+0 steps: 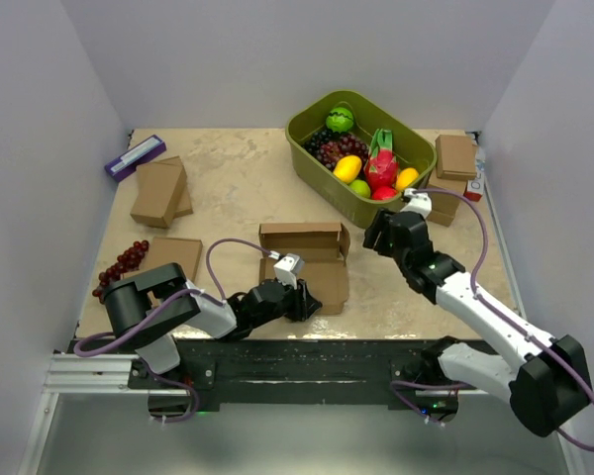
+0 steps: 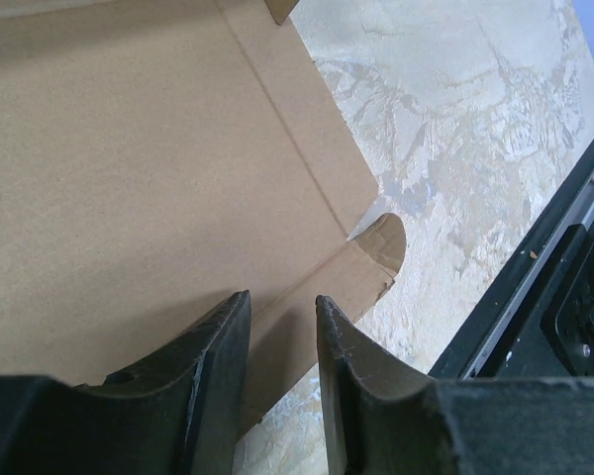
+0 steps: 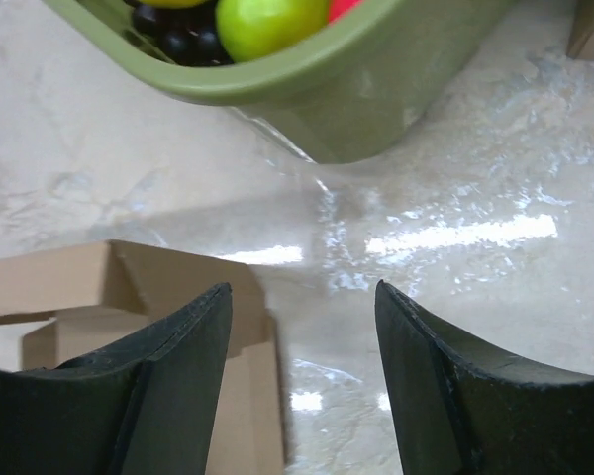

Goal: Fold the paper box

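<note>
The paper box [image 1: 305, 259] lies in the middle of the table as a brown creased sheet, its back wall and side flaps raised. My left gripper [image 1: 303, 299] is low at the box's near edge. In the left wrist view the fingers [image 2: 228, 336] stand a little apart over the near panel [image 2: 129, 178], beside a rounded tab [image 2: 381, 242], and nothing is clamped between them. My right gripper [image 1: 381, 234] hovers just right of the box and is wide open [image 3: 302, 292] over bare table. The box's right corner [image 3: 69, 282] shows beside its left finger.
An olive-green tub [image 1: 299, 139] of fruit stands at the back right, close behind my right gripper [image 3: 356, 109]. Small thick cardboard boxes sit at left [image 1: 160, 191], near left [image 1: 175, 253] and far right [image 1: 455, 156]. Grapes [image 1: 121, 265] lie at left. A black rail [image 2: 535, 287] borders the near edge.
</note>
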Robot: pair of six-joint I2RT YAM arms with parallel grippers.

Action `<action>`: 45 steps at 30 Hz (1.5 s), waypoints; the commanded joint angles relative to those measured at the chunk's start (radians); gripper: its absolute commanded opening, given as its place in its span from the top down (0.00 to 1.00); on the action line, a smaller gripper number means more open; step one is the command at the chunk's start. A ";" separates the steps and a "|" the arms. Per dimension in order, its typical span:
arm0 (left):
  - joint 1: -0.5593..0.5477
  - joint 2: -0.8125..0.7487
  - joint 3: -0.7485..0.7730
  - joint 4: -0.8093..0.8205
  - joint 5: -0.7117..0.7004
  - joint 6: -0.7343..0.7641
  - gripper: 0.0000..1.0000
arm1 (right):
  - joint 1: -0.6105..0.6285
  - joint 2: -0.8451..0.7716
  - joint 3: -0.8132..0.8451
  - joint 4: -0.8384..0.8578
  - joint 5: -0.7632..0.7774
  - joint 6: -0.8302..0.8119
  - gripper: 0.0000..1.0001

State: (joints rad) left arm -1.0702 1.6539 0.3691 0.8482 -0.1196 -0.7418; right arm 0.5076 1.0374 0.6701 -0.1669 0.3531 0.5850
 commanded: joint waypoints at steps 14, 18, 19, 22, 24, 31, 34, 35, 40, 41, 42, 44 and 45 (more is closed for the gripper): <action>-0.005 0.030 -0.007 -0.146 -0.018 0.013 0.62 | -0.011 0.205 -0.118 0.418 -0.351 -0.238 0.42; -0.007 0.033 -0.007 -0.146 -0.011 0.019 0.62 | -0.004 0.253 -0.118 0.495 -0.411 -0.258 0.42; -0.005 0.033 -0.007 -0.147 -0.008 0.019 0.62 | -0.003 0.260 -0.118 0.504 -0.416 -0.260 0.42; -0.007 0.033 -0.009 -0.149 -0.003 0.022 0.62 | 0.005 0.283 -0.118 0.538 -0.430 -0.280 0.41; -0.005 0.037 -0.009 -0.146 0.001 0.022 0.62 | 0.011 0.291 -0.122 0.559 -0.442 -0.286 0.41; -0.005 0.063 -0.010 -0.114 0.034 0.012 0.63 | 0.017 0.300 -0.141 0.622 -0.490 -0.313 0.39; -0.005 0.072 -0.015 -0.098 0.046 0.005 0.64 | 0.019 0.323 -0.136 0.645 -0.502 -0.327 0.39; -0.005 0.072 -0.018 -0.098 0.047 0.005 0.64 | 0.017 0.331 -0.127 0.649 -0.523 -0.332 0.39; -0.005 0.075 -0.016 -0.098 0.054 0.007 0.64 | 0.020 0.366 -0.113 0.691 -0.592 -0.352 0.39; -0.005 0.075 -0.018 -0.098 0.054 0.007 0.64 | 0.023 0.369 -0.112 0.696 -0.601 -0.353 0.39; -0.005 0.076 -0.018 -0.098 0.055 0.007 0.64 | 0.026 0.372 -0.110 0.704 -0.611 -0.356 0.39; -0.005 0.081 -0.016 -0.095 0.060 0.009 0.65 | 0.032 0.389 -0.106 0.711 -0.609 -0.358 0.39; -0.005 0.083 -0.018 -0.094 0.063 0.010 0.66 | 0.034 0.394 -0.104 0.721 -0.611 -0.359 0.39</action>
State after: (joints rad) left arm -1.0691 1.6878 0.3740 0.8906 -0.0872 -0.7414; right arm 0.5270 1.4181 0.5346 0.4667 -0.2066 0.2565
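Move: The paper box's raised far-right corner lies about 7 cm to the right hand's left, 2 cm ahead and some 10 cm below. From that hand the green basket's middle is about 20 cm ahead, 2 cm to the left and 9 cm lower. The left hand already has the box's front flap between its open fingers, roughly at the hand point and 1 cm below; from it the far-right corner is some 16 cm ahead, 7 cm right and 3 cm up. Down first, by about 7 cm, then left some 11 cm along nearly one height, the right hand comes up against the box's far-right corner and pushes it leftward, fingers staying open. Meanwhile it swings counter-clockwise by nearly 40 degrees. The left hand stays almost in place astride the front flap, anchoring the near side. ##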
